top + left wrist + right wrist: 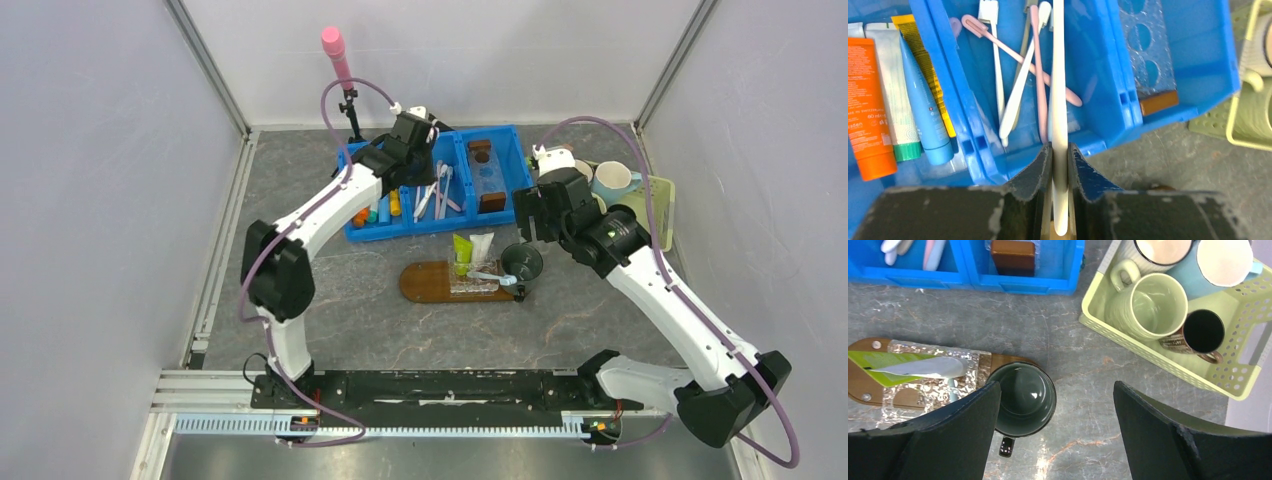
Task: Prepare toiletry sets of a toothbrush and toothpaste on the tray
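The dark brown oval tray (425,283) lies in front of the blue bin. A green toothpaste tube (462,250), a white toothpaste tube (482,245) and a light blue toothbrush (492,277) stand in a clear plastic holder on its right half. The tubes also show in the right wrist view: the green one (878,360) and the white one (923,368). My left gripper (1060,150) is over the bin's middle compartment, shut on the handle of a whitish toothbrush (1059,90). My right gripper (1055,410) is open and empty above the tabletop, just right of the tray.
The blue bin (1198,55) holds pink and white toothbrushes (1038,75) and orange, white, blue and yellow tubes (868,105). A dark green mug (1023,397) stands at the tray's right end. A pale green basket (1108,330) with several mugs is at the right. A pink-tipped stand (335,50) is behind the bin.
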Robot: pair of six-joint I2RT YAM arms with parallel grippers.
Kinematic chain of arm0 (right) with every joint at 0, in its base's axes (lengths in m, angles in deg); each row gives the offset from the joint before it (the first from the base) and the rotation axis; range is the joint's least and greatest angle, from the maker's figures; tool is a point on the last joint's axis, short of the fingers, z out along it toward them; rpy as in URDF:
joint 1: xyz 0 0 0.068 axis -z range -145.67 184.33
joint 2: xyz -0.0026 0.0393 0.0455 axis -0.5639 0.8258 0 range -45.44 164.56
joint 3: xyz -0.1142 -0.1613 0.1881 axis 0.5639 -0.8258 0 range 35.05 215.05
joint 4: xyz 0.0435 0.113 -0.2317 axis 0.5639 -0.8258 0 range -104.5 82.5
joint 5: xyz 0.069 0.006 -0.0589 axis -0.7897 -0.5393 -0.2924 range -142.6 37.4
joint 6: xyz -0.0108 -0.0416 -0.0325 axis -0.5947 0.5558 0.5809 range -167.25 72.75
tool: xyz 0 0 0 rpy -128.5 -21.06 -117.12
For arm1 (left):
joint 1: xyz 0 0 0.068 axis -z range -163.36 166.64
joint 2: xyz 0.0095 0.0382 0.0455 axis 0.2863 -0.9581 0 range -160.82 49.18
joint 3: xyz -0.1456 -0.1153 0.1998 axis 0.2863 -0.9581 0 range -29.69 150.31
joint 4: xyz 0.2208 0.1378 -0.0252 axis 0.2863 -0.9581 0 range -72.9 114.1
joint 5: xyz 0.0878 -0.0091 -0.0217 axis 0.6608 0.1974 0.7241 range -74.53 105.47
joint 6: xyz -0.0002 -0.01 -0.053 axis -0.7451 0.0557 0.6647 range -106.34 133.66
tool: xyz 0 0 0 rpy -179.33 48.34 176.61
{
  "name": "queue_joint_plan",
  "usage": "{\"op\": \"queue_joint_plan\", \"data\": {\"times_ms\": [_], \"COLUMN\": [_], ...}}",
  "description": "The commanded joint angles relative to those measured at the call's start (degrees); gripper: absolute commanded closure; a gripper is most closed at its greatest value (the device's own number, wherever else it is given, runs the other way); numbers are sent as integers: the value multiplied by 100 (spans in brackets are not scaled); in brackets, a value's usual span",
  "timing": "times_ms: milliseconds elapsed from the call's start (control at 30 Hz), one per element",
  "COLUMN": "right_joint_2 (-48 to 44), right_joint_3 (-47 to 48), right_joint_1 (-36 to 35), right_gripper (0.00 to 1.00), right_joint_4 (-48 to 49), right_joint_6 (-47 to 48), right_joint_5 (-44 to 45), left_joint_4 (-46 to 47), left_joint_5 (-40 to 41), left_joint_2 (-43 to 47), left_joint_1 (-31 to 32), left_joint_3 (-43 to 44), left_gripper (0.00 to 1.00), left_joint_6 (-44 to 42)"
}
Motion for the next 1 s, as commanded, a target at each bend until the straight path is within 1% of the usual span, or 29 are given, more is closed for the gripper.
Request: {"op": "queue_joint_plan", "data": {"times_ms": [0, 200, 400, 533, 600, 733, 967], "right_joint_2": [118, 466, 774, 813, 821, 855, 819], "right_joint_3": [496, 1346, 2080, 2328, 2448, 2588, 2654], "right_joint_1": [37, 109, 129, 126, 129, 129, 129], "right_gripper": [11, 11, 13, 13, 13, 13, 15], "right_joint_4": [370, 417, 487, 623, 668, 702, 807], "right_joint_6": [142, 303, 773, 1175, 1309, 1691, 1883], "right_joint_5": [-438, -1444, -2750, -3248, -3414, -3767, -4056], "left_joint_4": [1086, 2860, 4130, 4890, 4955, 5050, 5961], "left_joint_5": [-431, -946, -2001, -2638, -2899, -3310, -4182], "left_joint_2": [899, 2193, 3242, 3811, 3968, 4169, 4284], "left_joint_1": [-14, -10, -14, -18, -14, -14, -14], "left_joint_3": [-865, -2562, -3920, -4690, -4838, -4986, -5254], "left_gripper": [98, 98, 98, 98, 98, 98, 98], "left_joint_6": [-548, -1630, -2872, -3601, -3872, -4134, -3935]}}
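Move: The open right gripper will take the white toothbrush in the left fingers, about 20 cm ahead, 22 cm left and 3 cm below; the clear holder is roughly 12 cm left, 1 cm back and 17 below, the dark green mug 2 cm left, level, 17 below. From the left hand, the right gripper is some 15 cm back, 22 right and 6 higher; the blue bin lies 3 ahead, straight in line sideways, 12 below. Left draws the held toothbrush some 13 cm back and up, swinging clockwise; open right rises leftward towards it. ##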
